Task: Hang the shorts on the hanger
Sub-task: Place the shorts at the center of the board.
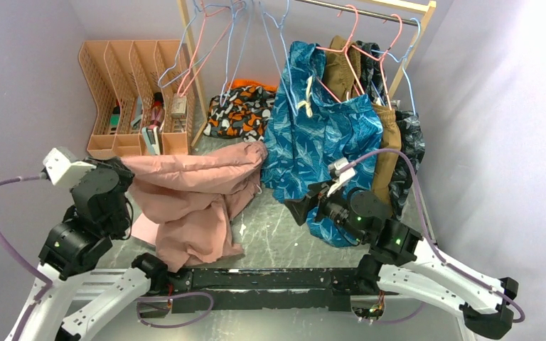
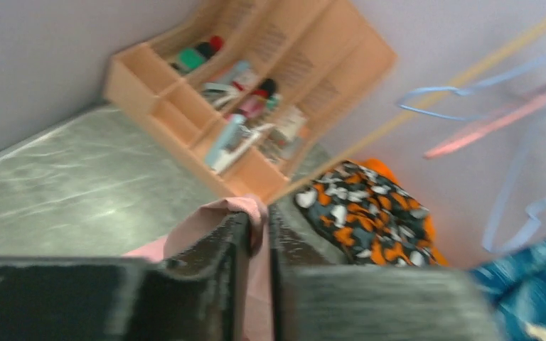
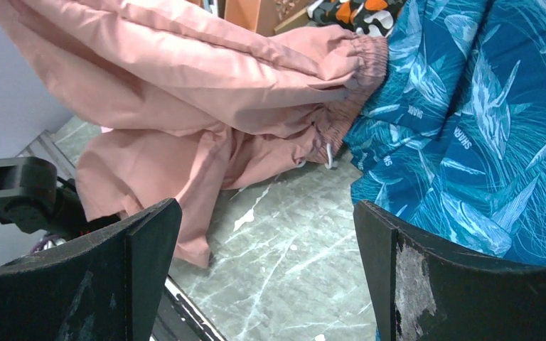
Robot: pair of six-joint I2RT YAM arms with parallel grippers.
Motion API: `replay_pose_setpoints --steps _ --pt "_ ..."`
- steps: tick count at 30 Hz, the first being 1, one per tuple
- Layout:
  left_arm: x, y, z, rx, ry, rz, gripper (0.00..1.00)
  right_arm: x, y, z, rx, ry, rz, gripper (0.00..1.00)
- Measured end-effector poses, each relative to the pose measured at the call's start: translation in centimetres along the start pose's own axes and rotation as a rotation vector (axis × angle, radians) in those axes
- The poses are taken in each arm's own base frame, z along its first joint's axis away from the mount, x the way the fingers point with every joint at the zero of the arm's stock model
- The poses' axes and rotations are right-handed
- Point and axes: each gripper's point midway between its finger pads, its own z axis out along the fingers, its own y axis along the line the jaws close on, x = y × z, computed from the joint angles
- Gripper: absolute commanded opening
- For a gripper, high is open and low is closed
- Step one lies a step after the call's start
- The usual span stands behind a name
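The dusty-pink shorts (image 1: 192, 188) lie on the table with only their left end lifted, stretched from my left gripper (image 1: 129, 176) to the blue patterned garment. In the left wrist view the left gripper (image 2: 259, 222) is shut on a fold of the shorts (image 2: 217, 213). The gathered waistband (image 3: 359, 67) and the white drawstring (image 3: 328, 155) lie at the shorts' right end. My right gripper (image 1: 300, 210) stands open just right of the shorts; nothing is between its fingers (image 3: 153, 234). I cannot single out the hanger: several light-blue wire hangers (image 1: 236, 50) hang from the rail at the back.
A blue patterned garment (image 1: 320, 135) hangs on the wooden rack (image 1: 412, 42), with brown and dark clothes beside it. An orange-and-black garment (image 1: 242, 110) lies at the back. A peach desk organiser (image 1: 131, 78) stands at the back left. Pink wire hangers (image 1: 348, 50) share the rail.
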Motion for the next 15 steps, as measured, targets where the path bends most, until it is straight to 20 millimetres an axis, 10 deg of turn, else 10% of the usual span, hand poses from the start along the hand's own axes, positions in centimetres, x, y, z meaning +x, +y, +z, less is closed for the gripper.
replay_pose_setpoints --steps 6,11,15 --pt "-3.7 2.7 -1.3 -0.148 -0.066 0.004 0.98 0.4 -0.4 0.4 0.023 0.016 -0.007 0.96" --pt "-3.6 -1.2 -2.2 0.080 0.035 0.074 0.99 0.4 -0.4 0.5 0.026 0.015 -0.007 0.97" --pt "1.7 -7.8 -2.6 0.390 0.241 0.239 1.00 0.7 -0.4 0.8 0.032 0.026 -0.010 0.97"
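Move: The left hand still pinches the left edge of the shorts in the air. The middle of the shorts lies about 30 cm below, roughly 9 cm to its right and 6 cm ahead, over the pink clipboard, whose middle is nearly underneath the hand, some 4 cm ahead and 2 cm right. The organizer stands about 35 cm ahead and 12 cm left; the patterned cloth is 38 cm ahead, 24 cm right. From the right hand, the shorts are some 32 cm left, 10 cm ahead and 20 cm lower. The left fingers let go of the pinched edge of the shorts, opening from nearly shut to fully wide while the hand eases some 3 cm back and about as far left. Once clear, it rises a little and swings right by roughly 11 cm, coming forward again above the shorts and yawing about 35 degrees clockwise. ##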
